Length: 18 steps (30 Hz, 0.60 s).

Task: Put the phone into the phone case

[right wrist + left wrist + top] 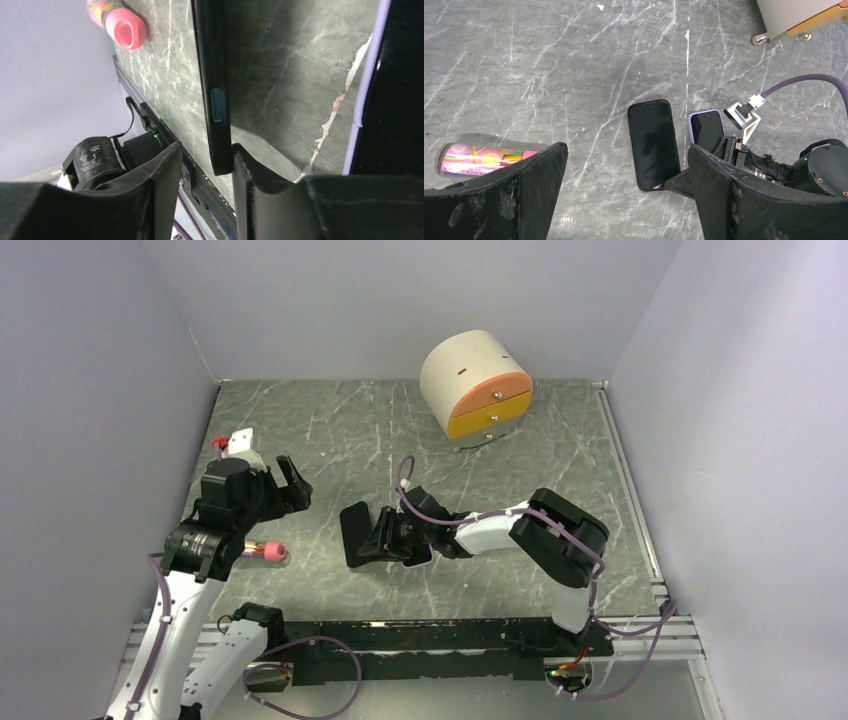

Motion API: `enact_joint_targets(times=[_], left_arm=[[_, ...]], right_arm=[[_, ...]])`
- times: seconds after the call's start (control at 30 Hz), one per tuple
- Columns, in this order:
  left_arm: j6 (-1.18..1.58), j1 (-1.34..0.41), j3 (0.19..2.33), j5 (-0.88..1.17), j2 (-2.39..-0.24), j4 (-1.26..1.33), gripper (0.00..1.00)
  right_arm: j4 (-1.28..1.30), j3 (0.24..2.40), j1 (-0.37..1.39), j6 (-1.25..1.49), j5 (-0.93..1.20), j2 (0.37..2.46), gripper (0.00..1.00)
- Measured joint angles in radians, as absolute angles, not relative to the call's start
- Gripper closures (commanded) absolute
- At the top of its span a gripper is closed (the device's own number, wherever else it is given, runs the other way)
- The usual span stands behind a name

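A black phone (653, 144) lies tilted on the marble table, glossy face up, with a black rim and a teal side button (216, 105). I cannot tell whether that rim is the phone case. To its right lies a second dark-faced slab with a lilac rim (705, 129), partly under my right arm. My right gripper (206, 150) stands open astride the black phone's near end (355, 533). One finger (250, 165) touches the edge and the other stands off with a gap. My left gripper (626, 155) hangs wide open above the table, holding nothing, left of the phone (290, 485).
A round beige drawer unit (478, 388) with orange and yellow fronts stands at the back. A colourful tube with a pink cap (262, 551) lies at the left beneath my left arm. A small white part (240, 443) sits at the far left. A black rail (420, 640) runs along the near edge.
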<state>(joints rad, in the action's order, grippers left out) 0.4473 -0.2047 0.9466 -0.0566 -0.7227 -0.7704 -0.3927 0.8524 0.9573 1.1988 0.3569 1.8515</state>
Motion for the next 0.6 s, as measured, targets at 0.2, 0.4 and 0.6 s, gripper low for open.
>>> enact_joint_targets(times=[0.2,0.4,0.6], left_arm=[[0.447,-0.205,0.947,-0.055,-0.723,-0.77,0.06],[0.445,-0.205,0.947,-0.033,-0.724,-0.768,0.06],[0.431,-0.205,0.935,0.049,-0.728,-0.744,0.06]], right_arm=[[-0.338,0.854,0.957,1.193,0.323,1.831,0.44],[-0.233,0.849,0.957,1.158,0.255,1.699,0.33],[-0.123,0.854,0.957,1.076,0.161,1.527,0.07]])
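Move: The phone in its black case is still at the right hand's fingertips, its near right corner between the opening pads and its right edge propped up. Its middle lies about 5 cm ahead, 3 cm to the left and 1 cm below. The purple-cased phone is some 9 cm to the right and 1 cm farther out, and the pen tube about 25 cm to the left, level with the hand. From the left hand, the black-cased phone lies some 9 cm to the right, 1 cm back and 20 cm below. Easing rightward a little at first, then mainly rising, the right hand comes free of the black-cased phone's near right corner and climbs about 8 cm, going some 3 cm to the right. Its already parting fingers spread on to nearly wide open, and the wrist rolls about 15 degrees, forward side up. Late on, the empty open left hand starts drifting right, about 2 cm. ##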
